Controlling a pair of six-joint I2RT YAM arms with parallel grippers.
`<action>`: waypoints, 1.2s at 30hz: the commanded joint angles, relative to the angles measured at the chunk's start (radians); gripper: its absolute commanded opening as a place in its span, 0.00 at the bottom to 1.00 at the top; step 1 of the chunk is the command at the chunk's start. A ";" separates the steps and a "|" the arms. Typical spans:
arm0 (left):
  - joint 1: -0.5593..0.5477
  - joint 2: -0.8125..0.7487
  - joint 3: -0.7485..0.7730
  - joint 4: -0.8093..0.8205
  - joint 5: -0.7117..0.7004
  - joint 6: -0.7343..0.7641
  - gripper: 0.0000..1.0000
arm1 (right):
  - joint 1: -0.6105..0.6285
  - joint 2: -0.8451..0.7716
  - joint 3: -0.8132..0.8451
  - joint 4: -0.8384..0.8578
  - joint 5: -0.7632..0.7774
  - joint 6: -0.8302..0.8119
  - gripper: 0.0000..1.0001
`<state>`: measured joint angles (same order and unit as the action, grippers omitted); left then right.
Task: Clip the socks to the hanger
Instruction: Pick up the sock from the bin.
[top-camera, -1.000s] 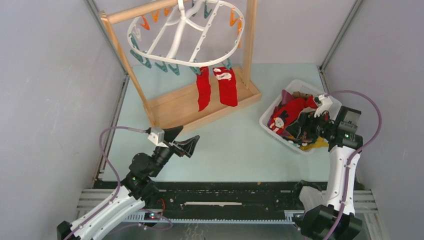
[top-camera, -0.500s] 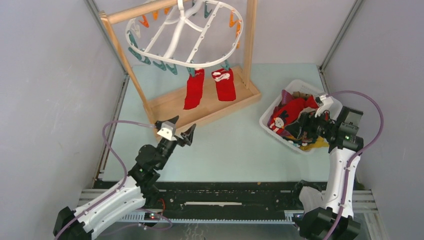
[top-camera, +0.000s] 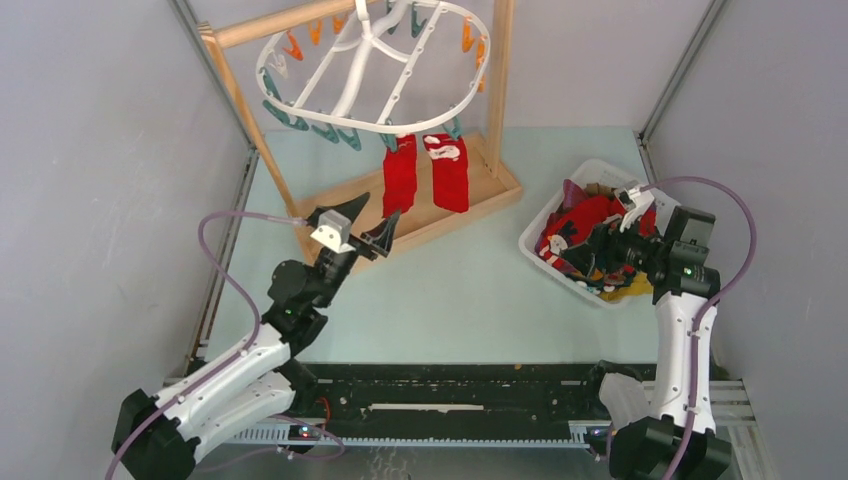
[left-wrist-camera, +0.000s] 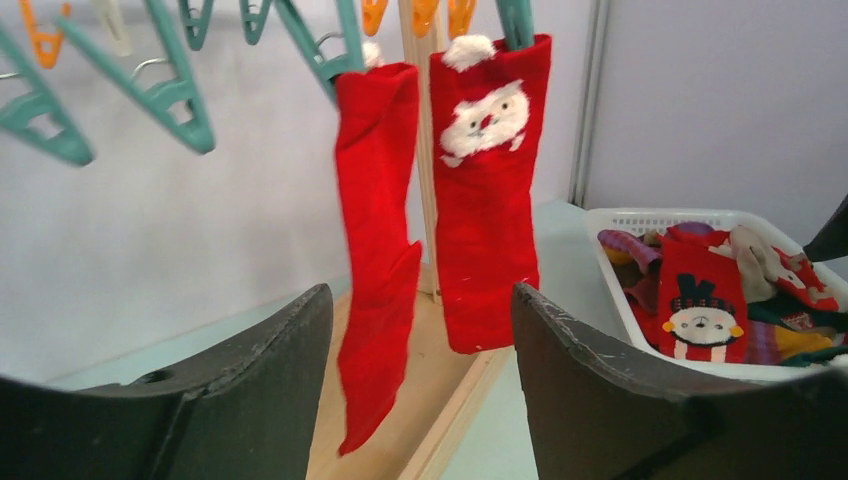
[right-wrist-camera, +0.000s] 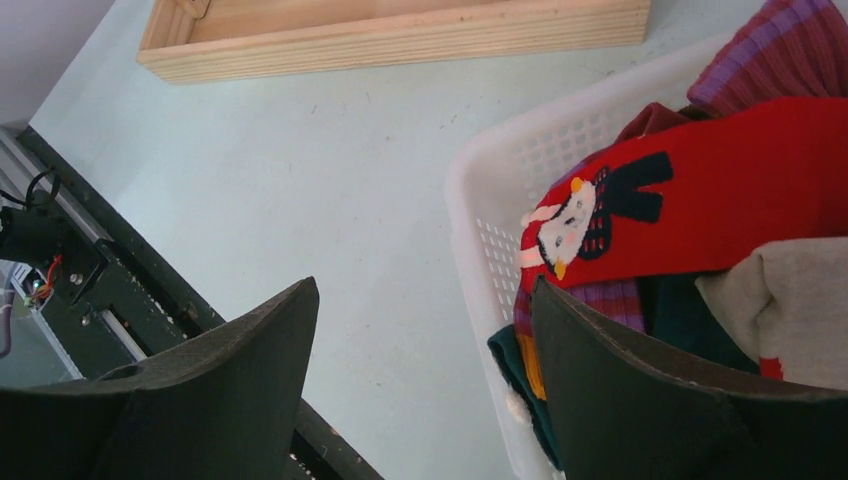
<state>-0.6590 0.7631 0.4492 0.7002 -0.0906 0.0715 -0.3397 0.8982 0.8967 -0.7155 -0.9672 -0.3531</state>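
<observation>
The white oval hanger (top-camera: 370, 70) hangs from the wooden stand with orange and teal clothespins (left-wrist-camera: 165, 90) round its rim. Two red socks are clipped to its near rim: a plain one (left-wrist-camera: 378, 250) and one with a Santa face (left-wrist-camera: 487, 200). My left gripper (top-camera: 383, 205) is open and empty, low in front of these socks and apart from them. More socks (right-wrist-camera: 700, 190) lie heaped in a white basket (right-wrist-camera: 480, 240) on the right. My right gripper (right-wrist-camera: 422, 290) is open, hovering above the basket, with nothing held.
The wooden stand's tray base (top-camera: 420, 215) sits on the pale table under the hanging socks, and its upright post (top-camera: 497, 75) rises on the right. Grey walls close in left, right and behind. A black rail (top-camera: 450, 385) runs along the near edge.
My left arm has reached forward toward the stand and its jaws have narrowed somewhat. The hanger and clipped socks have swung. My right gripper has shifted slightly over the basket.
</observation>
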 joint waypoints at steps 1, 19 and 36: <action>0.048 0.062 0.106 0.053 0.143 -0.022 0.68 | 0.024 0.016 0.028 0.063 -0.023 0.017 0.85; 0.162 0.262 0.253 -0.001 0.293 0.024 0.50 | 0.081 0.047 0.027 0.051 -0.045 0.010 0.86; 0.088 0.402 0.357 0.042 0.365 -0.116 0.01 | 0.063 0.029 0.028 0.045 -0.040 0.019 0.87</action>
<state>-0.5461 1.1259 0.7403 0.7025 0.2520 -0.0086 -0.2699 0.9371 0.8967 -0.6788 -0.9966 -0.3416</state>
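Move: The left hand is open in front of the hanging left red sock, whose middle is about 7 cm ahead, 5 cm right and some 3 cm lower. The green clip holding it is roughly 8 cm ahead, 3 cm right and 7 cm above; the other red sock hangs some 8 cm ahead and 13 cm right. From the right hand, the left red sock is about 32 cm left, 10 cm ahead and 8 cm higher. The left hand goes right about 6 cm and forward 5, closing to pinch the left red sock below its clip. ##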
